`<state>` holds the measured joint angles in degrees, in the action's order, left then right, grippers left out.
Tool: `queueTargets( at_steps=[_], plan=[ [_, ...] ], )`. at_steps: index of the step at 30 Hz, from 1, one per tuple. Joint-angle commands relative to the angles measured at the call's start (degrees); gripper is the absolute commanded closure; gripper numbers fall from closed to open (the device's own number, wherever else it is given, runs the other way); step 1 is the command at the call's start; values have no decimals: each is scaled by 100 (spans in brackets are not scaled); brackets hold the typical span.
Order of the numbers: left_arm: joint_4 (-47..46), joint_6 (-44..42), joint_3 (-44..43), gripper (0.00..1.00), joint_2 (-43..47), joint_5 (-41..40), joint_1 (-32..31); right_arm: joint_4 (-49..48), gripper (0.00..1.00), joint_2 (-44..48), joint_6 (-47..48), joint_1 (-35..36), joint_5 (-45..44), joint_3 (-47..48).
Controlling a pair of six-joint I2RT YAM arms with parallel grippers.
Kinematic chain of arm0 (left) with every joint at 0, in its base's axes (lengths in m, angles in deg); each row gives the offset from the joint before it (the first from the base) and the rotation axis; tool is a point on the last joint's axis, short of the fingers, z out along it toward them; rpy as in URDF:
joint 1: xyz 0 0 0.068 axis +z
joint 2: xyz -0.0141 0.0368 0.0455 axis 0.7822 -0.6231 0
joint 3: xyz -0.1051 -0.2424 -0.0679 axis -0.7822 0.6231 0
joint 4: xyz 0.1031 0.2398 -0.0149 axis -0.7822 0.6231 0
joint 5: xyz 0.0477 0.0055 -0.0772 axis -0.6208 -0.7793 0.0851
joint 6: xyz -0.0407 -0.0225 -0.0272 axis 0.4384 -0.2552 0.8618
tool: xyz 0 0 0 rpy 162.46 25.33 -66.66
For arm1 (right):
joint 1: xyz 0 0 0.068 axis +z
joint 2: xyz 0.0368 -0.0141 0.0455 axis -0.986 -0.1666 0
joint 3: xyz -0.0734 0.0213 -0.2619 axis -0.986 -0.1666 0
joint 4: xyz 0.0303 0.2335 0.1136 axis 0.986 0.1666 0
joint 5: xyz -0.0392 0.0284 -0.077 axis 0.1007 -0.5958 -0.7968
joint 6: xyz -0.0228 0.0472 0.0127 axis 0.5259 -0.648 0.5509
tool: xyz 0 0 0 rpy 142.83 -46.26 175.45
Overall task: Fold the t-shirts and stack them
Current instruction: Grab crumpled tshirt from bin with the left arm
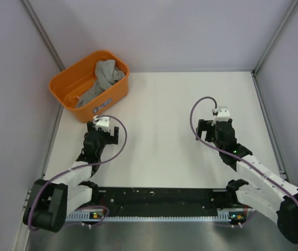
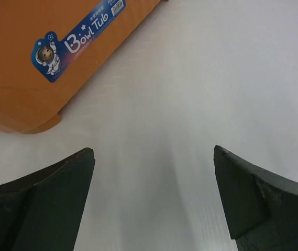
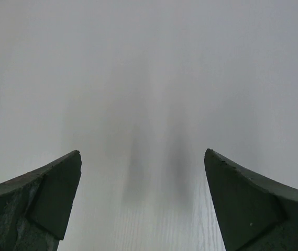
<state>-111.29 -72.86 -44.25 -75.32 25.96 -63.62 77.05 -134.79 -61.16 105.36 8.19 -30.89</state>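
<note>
A heather-grey t-shirt (image 1: 100,81) lies crumpled inside an orange plastic basket (image 1: 71,78) at the back left of the white table. My left gripper (image 1: 102,124) is open and empty, low over the table just in front of the basket. In the left wrist view the gripper (image 2: 154,154) faces the basket's wall (image 2: 18,89), which bears a blue label; the t-shirt is hidden there. My right gripper (image 1: 218,116) is open and empty over bare table at the right. The right wrist view shows the gripper (image 3: 142,154) over bare white table only.
Grey walls close the table at the back and sides, with metal rails along the left and right edges (image 1: 268,120). A black bar (image 1: 159,197) runs between the arm bases at the near edge.
</note>
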Motion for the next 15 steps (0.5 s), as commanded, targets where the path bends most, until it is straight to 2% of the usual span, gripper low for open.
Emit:
queueTargets(
  at_steps=[1, 4, 5, 6, 10, 13, 15],
  plan=[
    [-37, -79, -247, 1, -4, 379, 3, -252, 1, -97, 82, -52, -135, 230],
    [777, -983, -640, 1, -101, 1670, 3, -261, 1, -158, 82, -52, -100, 326],
    [1494, -1291, -904, 1, -101, 2065, 3, -243, 1, -167, 82, -52, -74, 362],
    [2589, -1790, -1280, 1, -119, 2417, 3, -208, 1, -184, 90, -43, -21, 423],
    [5582, -3374, -2941, 1, -347, 4120, 3, -129, 1, -193, 143, -52, 207, 634],
    [7447, -4122, -4505, 1, -654, 4809, -5, -129, 1, -220, 143, -52, 409, 810],
    [7951, -4221, -5367, 1, -891, 4864, -14, -111, 1, -255, 134, -52, 463, 941]
  ],
)
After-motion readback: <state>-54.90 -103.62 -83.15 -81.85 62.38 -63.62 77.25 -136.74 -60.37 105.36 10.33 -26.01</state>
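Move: The crumpled t-shirt lies in the orange bin some 20 cm ahead of the left hand, straight ahead and a few centimetres below it. The bin's middle is about 18 cm ahead and 6 cm to the left; the blue label on its near wall is only some 9 cm ahead and 2 cm left. From the right hand the t-shirt lies roughly 40 cm to the left and 18 cm ahead, about 6 cm lower. Swinging rightward, away from the t-shirt and the bin's labelled wall, the left hand travels about 9 cm and in the latter part climbs quickly some 8 cm too. Its wrist turns about 45 degrees clockwise with a slight roll, the empty fingers staying wide open. The right hand, also open, eases up about 3 cm over bare table, slightly forward and left. ##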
